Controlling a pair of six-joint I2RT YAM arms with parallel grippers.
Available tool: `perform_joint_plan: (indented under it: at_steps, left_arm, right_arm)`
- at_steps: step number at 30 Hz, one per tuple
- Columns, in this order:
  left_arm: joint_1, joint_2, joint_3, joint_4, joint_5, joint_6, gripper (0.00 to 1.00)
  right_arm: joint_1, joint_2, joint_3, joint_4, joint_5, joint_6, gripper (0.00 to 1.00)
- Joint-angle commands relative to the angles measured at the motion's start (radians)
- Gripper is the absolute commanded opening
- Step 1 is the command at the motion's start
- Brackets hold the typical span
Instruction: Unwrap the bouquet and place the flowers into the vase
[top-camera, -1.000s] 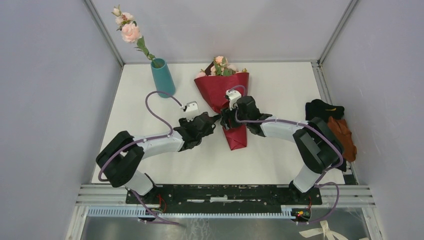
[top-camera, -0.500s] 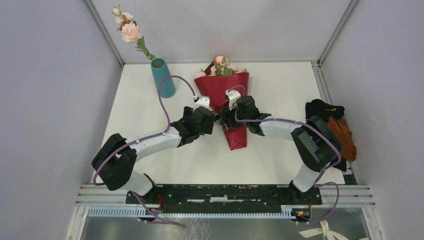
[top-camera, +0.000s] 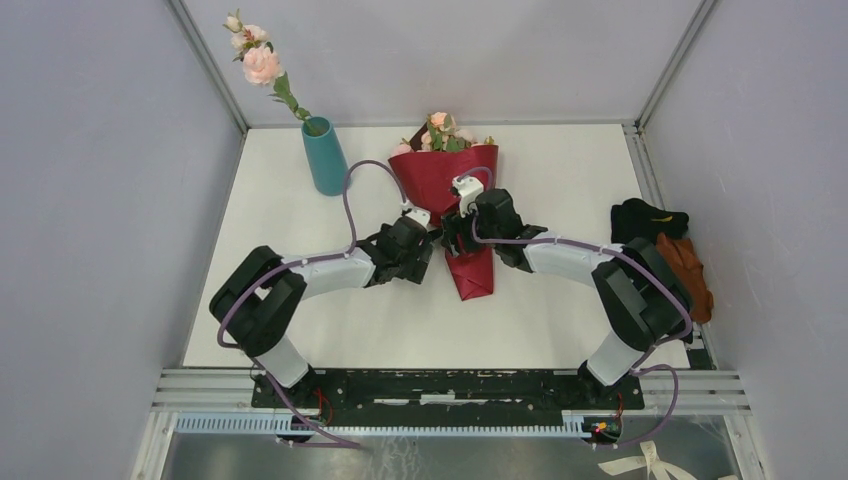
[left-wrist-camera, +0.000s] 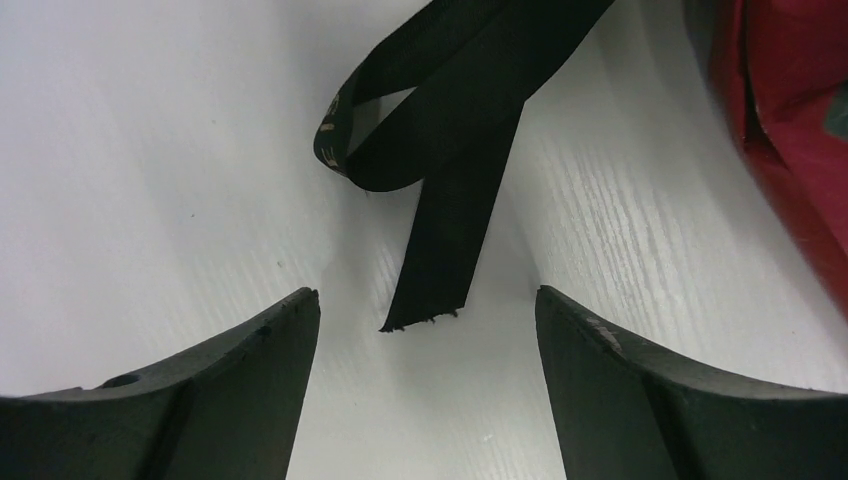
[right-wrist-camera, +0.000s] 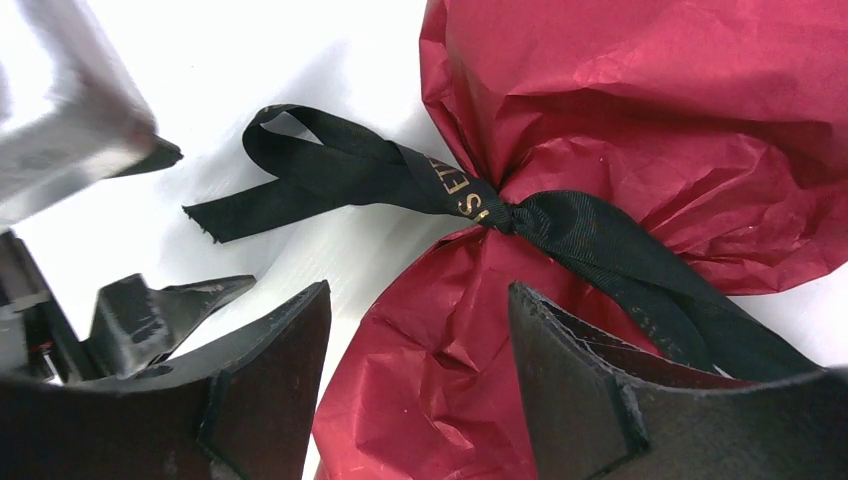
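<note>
The bouquet lies mid-table, a maroon paper cone tied with a black ribbon knotted at the neck. Pink roses poke out of its far end. The teal vase stands at the back left and holds one pink flower. My left gripper is open just left of the cone, low over the table, with the ribbon's loose frayed end just ahead of its fingertips. My right gripper is open over the cone's narrow part below the knot, with crumpled paper between its fingers.
A black-and-orange cloth pile lies at the table's right edge. Grey walls and metal frame posts close in the back and both sides. The left arm's purple cable loops up between the vase and the bouquet.
My left gripper has turned and lowered slightly by the ribbon's loose end beside the cone. The right gripper has stayed over the bouquet's neck.
</note>
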Motion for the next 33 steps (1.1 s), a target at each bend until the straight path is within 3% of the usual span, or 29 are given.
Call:
perform_joint_plan:
  at_steps: [1, 5, 9, 23, 26, 33]
  left_arm:
    - [0.008, 0.027, 0.023, 0.036, 0.022, 0.049, 0.85]
    - [0.012, 0.056, 0.034, 0.035, 0.037, 0.047, 0.79]
    - [0.014, 0.087, 0.041, 0.032, 0.058, 0.043, 0.67]
    - [0.016, 0.127, 0.053, -0.001, 0.103, 0.029, 0.21]
    - [0.02, 0.135, 0.056, -0.009, 0.115, 0.03, 0.05]
    - [0.02, 0.124, 0.055, -0.007, 0.127, 0.022, 0.02]
  right_arm:
    - [-0.001, -0.043, 0.013, 0.009, 0.022, -0.023, 0.71]
    - [-0.001, -0.039, 0.013, 0.014, 0.02, -0.022, 0.71]
    - [-0.003, -0.034, 0.007, 0.016, 0.027, -0.022, 0.71]
    - [-0.003, -0.043, -0.01, 0.018, 0.044, -0.021, 0.71]
    - [-0.003, -0.047, -0.013, 0.019, 0.046, -0.021, 0.71]
    - [-0.004, -0.049, -0.023, 0.022, 0.051, -0.02, 0.71]
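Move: The left hand is open with the black ribbon's near tail almost between its fingertips: the tail lies about 2 cm to its right, 1 cm ahead and 2 cm lower. The ribbon's knot is some 8 cm to this hand's right and 5 cm ahead, while the foot of the red wrapper is around 11 cm to its right and 4 cm back. From the right hand the tail lies roughly 6 cm left, 3 cm back and 5 cm below. The left hand eases about 2.5 cm to its right towards the red wrapper and knot, working forward and down by roughly 1 cm each so that its slanted fingertips come onto the black ribbon's loose tail. As it goes, its wide-open fingers close steadily until nearly shut and pinch the tail just short of its cut end, with the wrist hardly turning. ##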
